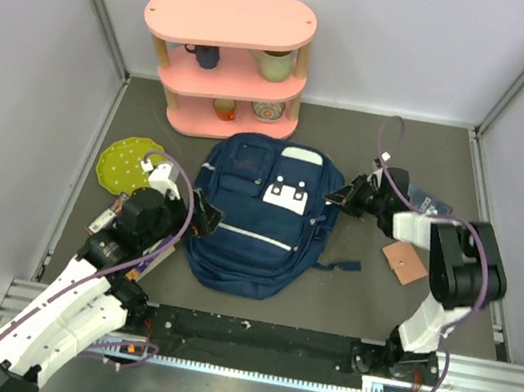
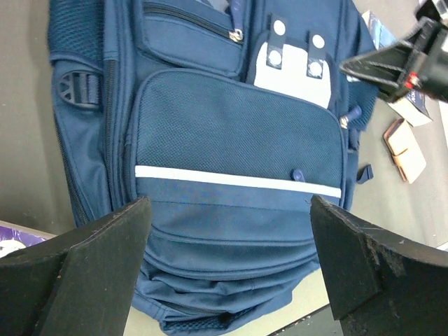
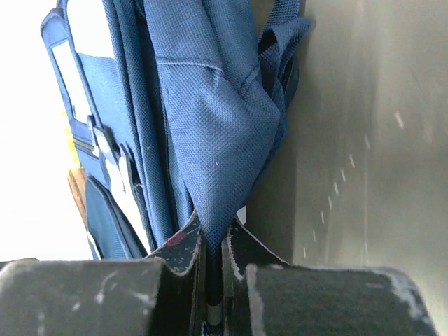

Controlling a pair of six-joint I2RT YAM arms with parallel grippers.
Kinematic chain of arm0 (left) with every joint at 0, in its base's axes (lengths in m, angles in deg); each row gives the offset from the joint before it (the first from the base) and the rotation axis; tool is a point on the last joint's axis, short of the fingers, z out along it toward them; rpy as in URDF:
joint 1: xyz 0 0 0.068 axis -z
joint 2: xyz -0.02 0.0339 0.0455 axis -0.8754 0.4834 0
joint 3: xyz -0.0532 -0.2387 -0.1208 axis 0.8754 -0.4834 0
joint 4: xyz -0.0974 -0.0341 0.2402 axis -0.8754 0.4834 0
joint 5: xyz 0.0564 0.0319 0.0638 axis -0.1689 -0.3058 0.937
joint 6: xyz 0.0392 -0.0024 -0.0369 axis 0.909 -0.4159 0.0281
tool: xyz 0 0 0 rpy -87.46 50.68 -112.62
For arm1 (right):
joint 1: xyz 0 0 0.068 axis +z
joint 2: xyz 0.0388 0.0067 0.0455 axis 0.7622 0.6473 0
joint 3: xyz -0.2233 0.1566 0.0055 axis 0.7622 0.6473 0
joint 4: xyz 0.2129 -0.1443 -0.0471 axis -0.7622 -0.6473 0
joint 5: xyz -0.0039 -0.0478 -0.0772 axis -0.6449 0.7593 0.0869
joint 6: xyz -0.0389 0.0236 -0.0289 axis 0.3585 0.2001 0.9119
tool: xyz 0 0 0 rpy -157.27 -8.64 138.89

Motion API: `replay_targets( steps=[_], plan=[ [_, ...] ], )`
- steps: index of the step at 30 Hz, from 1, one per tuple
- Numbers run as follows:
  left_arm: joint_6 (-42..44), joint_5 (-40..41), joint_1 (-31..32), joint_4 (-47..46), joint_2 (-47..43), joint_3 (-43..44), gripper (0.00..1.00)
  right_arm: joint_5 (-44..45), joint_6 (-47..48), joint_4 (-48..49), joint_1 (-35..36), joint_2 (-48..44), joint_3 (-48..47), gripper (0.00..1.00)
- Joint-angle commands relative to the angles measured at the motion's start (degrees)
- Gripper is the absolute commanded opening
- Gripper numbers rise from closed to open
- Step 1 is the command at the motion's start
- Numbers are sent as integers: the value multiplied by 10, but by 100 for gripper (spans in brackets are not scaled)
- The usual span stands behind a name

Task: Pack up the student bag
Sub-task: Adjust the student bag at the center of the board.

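The student bag (image 1: 260,221) lies flat in the middle of the mat, navy blue with a white stripe and a white buckle patch. My left gripper (image 1: 200,214) hovers at its lower left side, open wide, and the bag's front pocket and bottom (image 2: 231,140) show between its fingers (image 2: 105,252) with nothing held. My right gripper (image 1: 339,196) is at the bag's upper right edge. In the right wrist view the right gripper (image 3: 213,234) is shut on a fold of the bag's blue fabric (image 3: 210,105), which rises taut from the fingertips.
A pink three-tier shelf (image 1: 227,58) with cups stands at the back. A green dotted disc (image 1: 128,160) lies left of the bag. A tan wallet-like item (image 1: 404,262) and a small box (image 1: 431,204) lie on the right. Walls close in both sides.
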Motion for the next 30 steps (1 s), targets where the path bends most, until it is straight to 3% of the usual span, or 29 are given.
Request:
replay_targets(
  steps=[1, 2, 5, 6, 7, 8, 11, 14, 17, 21, 26, 30],
  plan=[
    [-3, -4, 2, -33, -4, -2, 99, 164, -53, -2, 6, -183, 97, 0],
    [-7, 2, 2, -37, -3, -8, 99, 196, -68, -9, 8, -251, 153, 0],
    [-15, 1, 3, -63, 8, -22, 99, 242, -98, 8, 41, -329, 255, 0],
    [-18, 0, 3, -71, 13, -25, 99, 243, -82, 10, 57, -362, 270, 5],
    [-20, -3, 3, -78, 27, -28, 99, 244, -69, -28, 62, -372, 276, 12],
    [-22, -7, 2, -91, 32, -33, 99, 244, -55, -52, 62, -379, 275, 28],
    [-19, -17, 4, -98, 58, -31, 99, 256, 23, -138, 61, -397, 256, 62],
    [-10, -18, 4, -98, 70, -27, 99, 268, 68, -154, 49, -401, 244, 77],
    [-4, -24, 4, -98, 68, -24, 99, 250, 81, -143, 4, -387, 234, 80],
    [4, -25, 4, -87, 52, -23, 99, 106, 83, -32, -66, -337, 241, 82],
    [5, -26, 4, -86, 27, -37, 99, -39, 66, 57, -86, -201, 191, 85],
    [9, -25, 4, -79, 21, -39, 99, -115, -13, 210, -86, -120, 200, 86]
  ],
)
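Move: The student bag lies flat with the right hand shut on its right edge; the bag's middle is about 16 cm left of that hand, 7 cm back and slightly lower. Right of the same hand, the blue book lies 18 cm off and 3 cm farther out, the orange notebook 20 cm off and 12 cm back. From the left hand, the bag's middle is roughly 11 cm right, 3 cm ahead, 11 cm below. The bag's pinched right edge is drawn back and to the right, the right hand turning about 15 degrees clockwise and rising a little; it then sinks, opens wide and lets go some 11 cm back. The open hand drifts farther right, then comes forward and left to the bag's side again. The open left hand dips about 3 cm over the bag's left part and rises halfway back. ##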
